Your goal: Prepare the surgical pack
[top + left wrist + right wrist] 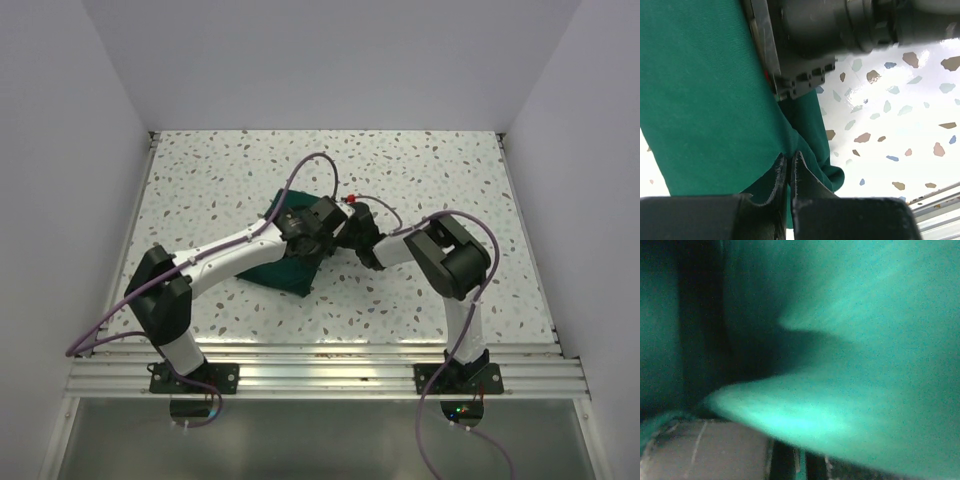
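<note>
The surgical pack is a dark green cloth bundle (278, 270) in the middle of the speckled table, partly hidden under my left arm. No instruments or tray show. My left gripper (332, 232) is at the bundle's right edge. In the left wrist view this gripper (789, 159) is shut on a fold of the green cloth (700, 100). My right gripper (358, 236) meets it from the right. In the right wrist view green cloth (865, 365) fills the frame, and a thin strip of it is pinched in the shut right gripper (801, 462).
The right arm's dark housing (840, 30) hangs just above the cloth's edge, close to my left fingers. White walls enclose the speckled table (450, 170) on three sides. An aluminium rail (320, 365) runs along the near edge.
</note>
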### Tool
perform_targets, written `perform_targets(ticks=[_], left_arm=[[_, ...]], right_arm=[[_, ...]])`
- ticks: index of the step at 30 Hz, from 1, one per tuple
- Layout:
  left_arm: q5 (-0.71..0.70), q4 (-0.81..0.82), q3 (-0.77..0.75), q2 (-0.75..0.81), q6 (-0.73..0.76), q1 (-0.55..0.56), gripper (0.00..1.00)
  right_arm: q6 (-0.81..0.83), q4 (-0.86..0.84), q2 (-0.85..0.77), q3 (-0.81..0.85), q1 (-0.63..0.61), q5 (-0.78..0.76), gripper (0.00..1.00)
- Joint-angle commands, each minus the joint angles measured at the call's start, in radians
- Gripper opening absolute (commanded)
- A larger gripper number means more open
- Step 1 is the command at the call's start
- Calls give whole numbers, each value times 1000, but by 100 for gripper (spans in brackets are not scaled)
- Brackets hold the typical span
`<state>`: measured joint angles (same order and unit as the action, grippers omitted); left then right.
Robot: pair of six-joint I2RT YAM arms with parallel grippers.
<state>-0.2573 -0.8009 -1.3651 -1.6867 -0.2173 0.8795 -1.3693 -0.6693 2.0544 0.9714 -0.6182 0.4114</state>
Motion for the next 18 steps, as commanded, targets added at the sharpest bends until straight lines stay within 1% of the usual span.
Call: perform_targets(ticks=[1, 3, 7, 9, 10, 13, 16, 18], left_arm=[[53, 49, 43, 10, -8, 9, 0], [55, 57, 58, 12, -16, 7, 0], [73, 77, 92, 16, -28, -13, 0], [88, 94, 107, 25, -39, -25, 0], [96, 97, 109, 27, -40, -31, 0], [112, 106, 109, 30, -44, -53, 0], [121, 105, 103, 24, -34, -60, 0], [121, 98, 101, 19, -27, -62, 0]], right_arm=[[-4, -79, 12, 19, 52, 30, 0], [4, -87, 15, 20, 70, 59, 0], [93, 112, -45, 29, 129, 118, 0], [130, 181, -72, 29, 144, 125, 0], [172, 244, -83, 30, 153, 127, 0], [248, 333, -120, 32, 178, 130, 0], [266, 291, -129, 21, 205, 145, 0], [277, 283, -106, 50, 216, 179, 0]])
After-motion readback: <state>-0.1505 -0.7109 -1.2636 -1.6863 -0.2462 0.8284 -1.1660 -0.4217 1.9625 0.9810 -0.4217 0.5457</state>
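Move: The green cloth's fold edge is already between the left fingers. From that hand the wrapped pack's middle lies about 3 cm ahead, 7 cm to the left and 5 cm below, and the pack's near right corner some 9 cm back, 1 cm left and 8 cm lower. The right fingertips are shut inside the fold; from them the loose flap end lies roughly 3 cm ahead and 7 cm to the right, level with them, and the pack's middle about 4 cm back, 3 cm left and 2 cm below. The cloth's fold edge stays pinched in the left fingers, which lower it about 3 cm towards the pack, the wrist tilting slightly. Meanwhile the right hand, fingers still shut, draws out of the fold, some 8 cm to the right and a little forward at steady height, with a slight wrist roll, to the loose flap end; whether it still grips cloth can't be seen clearly. ##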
